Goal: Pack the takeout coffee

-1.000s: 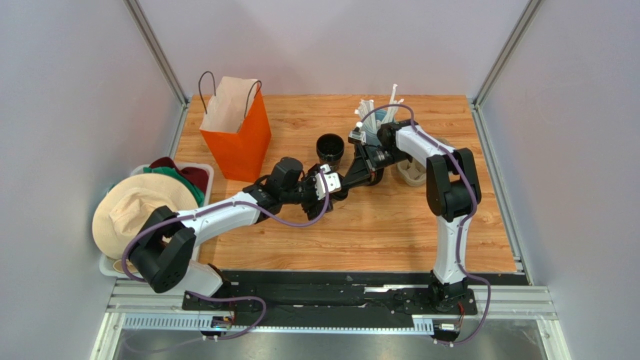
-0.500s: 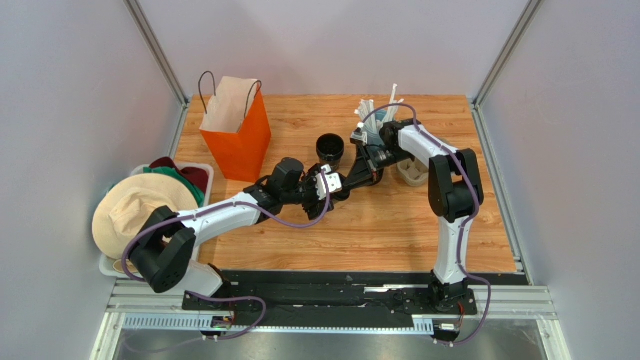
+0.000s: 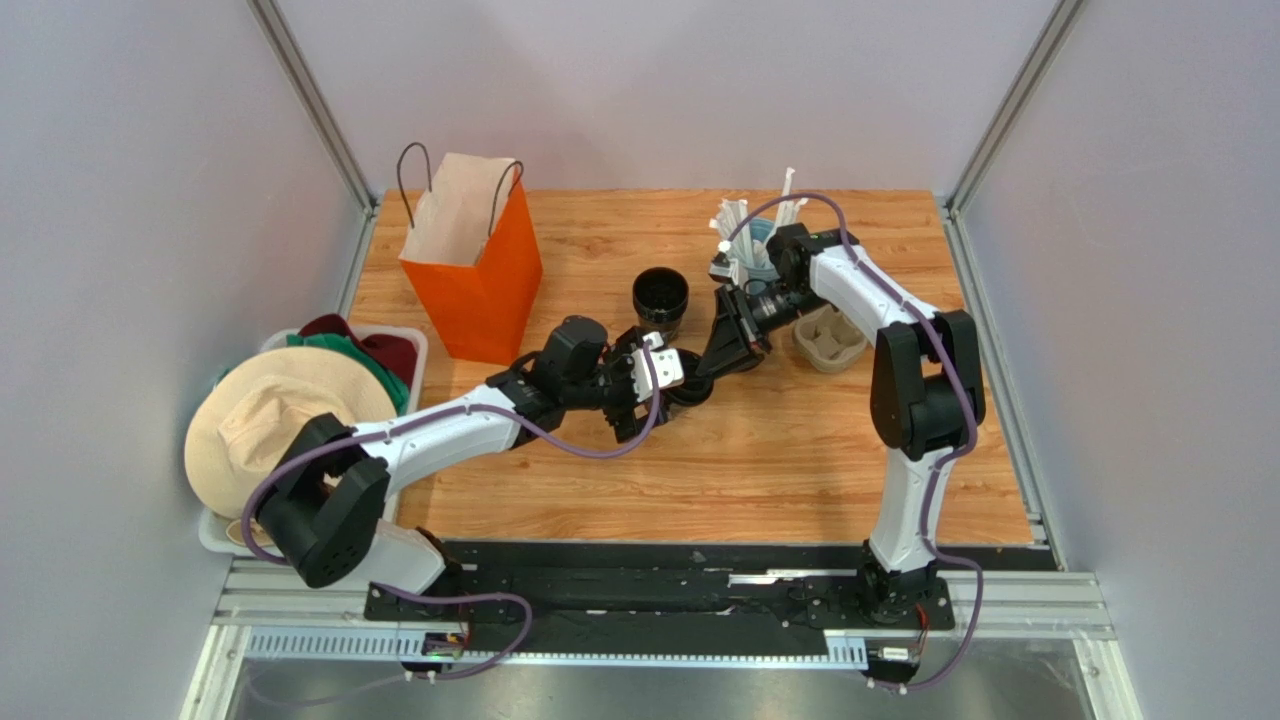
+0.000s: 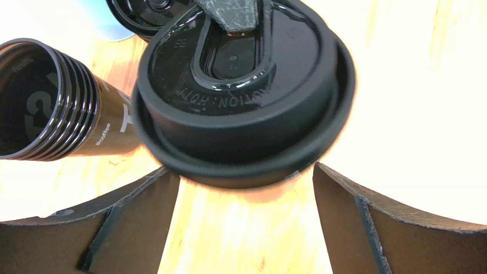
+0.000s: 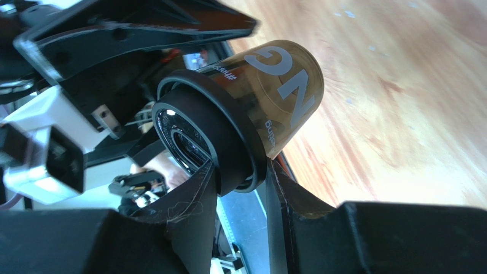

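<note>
The takeout coffee [image 3: 690, 393] is a brown cup [image 5: 280, 97] with a black lid [image 4: 240, 85], upright near the table's middle. My right gripper [image 3: 712, 365] is shut on the lid's rim, one finger on each side [image 5: 240, 171]. One right fingertip [image 4: 234, 14] reaches over the lid's top. My left gripper [image 3: 666, 375] faces the lid, with its jaws [image 4: 246, 174] open wide and the lid just ahead of them, touching neither finger.
A stack of dark cups [image 3: 660, 296] stands just behind the grippers. The orange paper bag [image 3: 478, 263] stands open at the back left. A pale blue cup of straws [image 3: 751, 233] and a cardboard cup tray [image 3: 831, 342] sit on the right. A bin of hats [image 3: 301, 405] is at far left.
My left jaws have opened wider round the lid. The right arm's elbow has moved slightly right, uncovering more of the cup tray, with the cup still in its grip.
</note>
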Motion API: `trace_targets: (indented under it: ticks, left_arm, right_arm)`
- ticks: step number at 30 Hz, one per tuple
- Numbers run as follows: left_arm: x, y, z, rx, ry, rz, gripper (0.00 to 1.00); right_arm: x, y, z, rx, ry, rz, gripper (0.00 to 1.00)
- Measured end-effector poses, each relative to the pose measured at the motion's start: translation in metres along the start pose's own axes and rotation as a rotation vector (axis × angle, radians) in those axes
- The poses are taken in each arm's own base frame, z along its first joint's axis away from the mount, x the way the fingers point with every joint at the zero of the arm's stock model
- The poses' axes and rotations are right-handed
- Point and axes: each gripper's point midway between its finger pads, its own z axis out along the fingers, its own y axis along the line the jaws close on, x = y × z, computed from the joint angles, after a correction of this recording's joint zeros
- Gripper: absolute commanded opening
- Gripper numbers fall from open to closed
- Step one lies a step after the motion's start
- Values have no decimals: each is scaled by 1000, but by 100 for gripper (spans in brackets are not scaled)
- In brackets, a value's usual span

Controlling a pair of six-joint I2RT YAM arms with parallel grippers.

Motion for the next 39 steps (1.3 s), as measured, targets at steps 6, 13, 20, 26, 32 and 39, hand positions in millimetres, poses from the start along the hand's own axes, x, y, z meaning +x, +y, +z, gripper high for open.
trace_targets:
  ticks: [6,13,20,26,32,39]
  left_arm:
    - [-3,-1,-10,-6,-1,29,99]
    - [10,5,-28,-33,24,31,99]
    - [27,34,-55,-93,66,-81,99]
    - [-10,36,-61,-15,29,-175,99]
    - [-42,35,-55,91,4,-288,99]
    - [-31,18,-38,216,72,-464,99]
  right_arm:
    - [2,-16,-3,111,8,28,6]
    - [5,-32,-5,217,20,42,6]
    - [13,-39,5,306,73,17,6]
    - [19,-40,15,365,117,-11,6]
    - [19,-42,18,396,129,-23,6]
    - [15,-43,21,398,126,-5,6]
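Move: The coffee cup, its lid edge already pinched by the right hand, stands between the left hand's open fingers, its middle about 3 cm to that hand's right, 1 cm ahead and 2 cm above. The nested cups are some 12 cm ahead of the left hand, 1 cm left and 5 cm below. The right hand's table spot lies about 15 cm below, 3 cm left and 2 cm back; the lid stack is roughly 8 cm ahead, 3 cm right and 12 cm below. Down by about 5 cm, the right hand lowers the coffee cup towards the table, keeping its pinch on the lid edge, tipping its fingertips down some 25 degrees and easing to a stop. The left hand, wide open throughout, backs out leftwards about 7 cm from around the cup, then rises and comes 5 cm back right, rolling its forward side down, and finally sinks slightly. ##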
